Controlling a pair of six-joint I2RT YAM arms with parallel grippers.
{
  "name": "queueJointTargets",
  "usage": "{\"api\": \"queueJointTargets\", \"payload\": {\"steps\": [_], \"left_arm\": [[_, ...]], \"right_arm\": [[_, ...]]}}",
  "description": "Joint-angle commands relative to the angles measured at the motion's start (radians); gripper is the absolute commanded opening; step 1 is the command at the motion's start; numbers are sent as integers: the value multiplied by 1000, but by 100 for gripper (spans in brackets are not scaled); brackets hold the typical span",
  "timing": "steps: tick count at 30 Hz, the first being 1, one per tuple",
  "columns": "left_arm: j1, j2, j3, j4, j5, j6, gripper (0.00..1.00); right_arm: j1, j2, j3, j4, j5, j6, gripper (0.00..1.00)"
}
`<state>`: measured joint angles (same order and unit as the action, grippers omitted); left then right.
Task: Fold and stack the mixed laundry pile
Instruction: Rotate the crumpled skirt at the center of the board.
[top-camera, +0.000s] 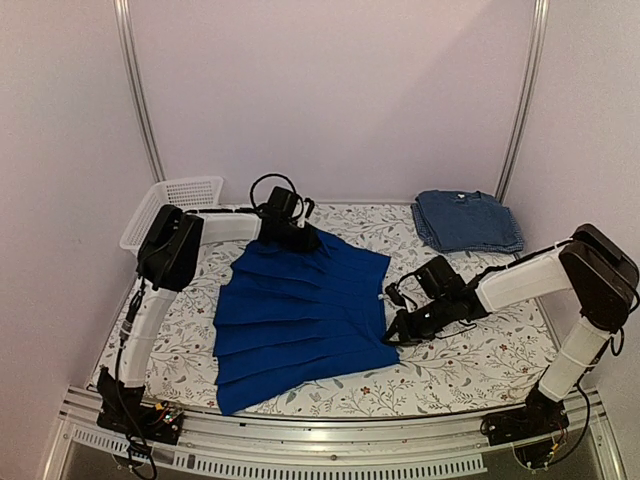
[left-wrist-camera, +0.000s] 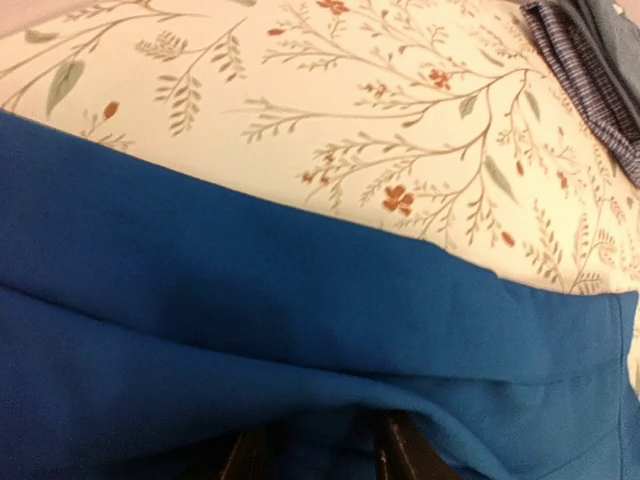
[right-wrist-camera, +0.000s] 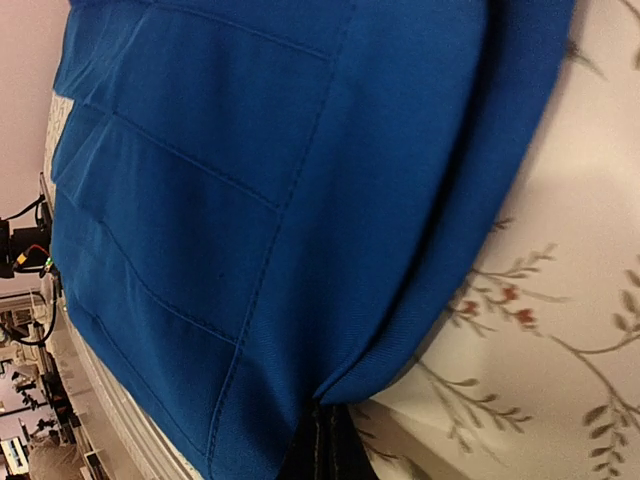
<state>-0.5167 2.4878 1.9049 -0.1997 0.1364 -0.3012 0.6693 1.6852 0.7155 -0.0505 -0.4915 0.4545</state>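
Observation:
A bright royal-blue garment (top-camera: 300, 320) with pleats lies spread across the middle of the floral table cover (top-camera: 460, 370). My left gripper (top-camera: 298, 238) is at its far top corner. In the left wrist view the blue cloth (left-wrist-camera: 300, 300) drapes over and bunches between the two dark fingers (left-wrist-camera: 400, 450), which are partly open. My right gripper (top-camera: 392, 335) is at the garment's right edge, and in the right wrist view its fingers (right-wrist-camera: 322, 440) are pressed together on the hem (right-wrist-camera: 400, 350). Folded blue garments (top-camera: 465, 220), a checked one among them, sit stacked at the back right.
A white mesh basket (top-camera: 170, 200) stands at the back left corner, behind the left arm. The metal rail (top-camera: 330, 440) runs along the near table edge. Walls and upright posts close in the back and sides.

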Motion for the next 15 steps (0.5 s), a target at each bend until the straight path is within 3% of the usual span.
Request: {"api": "queueJointTargets", "payload": {"steps": [1,3,5,8,10,12,15], "left_arm": [[5,95,165,-165,36,113,48],[3,54,169,-182,26,125,58],[4,-38,94,-162,20,124,65],[4,-253,-148,-91,11,121,75],[6,-397,-318,-21,5,105,82],[12,-537,-483,39,0,67,88],[12,-728,-691,73,-10,-14,88]], "right_arm": [[85,36,90,-100,-47,53,0],[85,51,137,-190,21,20,6],[79,40,172,-267,113,-13,19],[78,-12,199,-313,196,-71,41],[99,-74,198,-291,224,-111,50],[129,-130,202,-274,252,-164,57],[189,-172,228,-267,274,-256,59]]}}
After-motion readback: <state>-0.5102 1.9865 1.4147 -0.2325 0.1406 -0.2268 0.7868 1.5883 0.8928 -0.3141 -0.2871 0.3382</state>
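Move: The skirt lies with its middle about 23 cm back from my left hand and 2 cm to its left, just under fingertip height; from my right hand that middle is some 18 cm to the left and 6 cm ahead. My shut right fingertips are on the waistband edge near its near corner. The folded pile sits about 38 cm ahead of my right hand and 22 cm to its right. I let go of the skirt with both hands. My right hand first shoves its pinched waistband edge about 3 cm left, then opens to over half and lifts some 5 cm, its fingers tilting slightly. My left hand noses a touch further right, opens wide, then swings back and left about 10 cm over the cloth, rising 8 cm clear of it. ##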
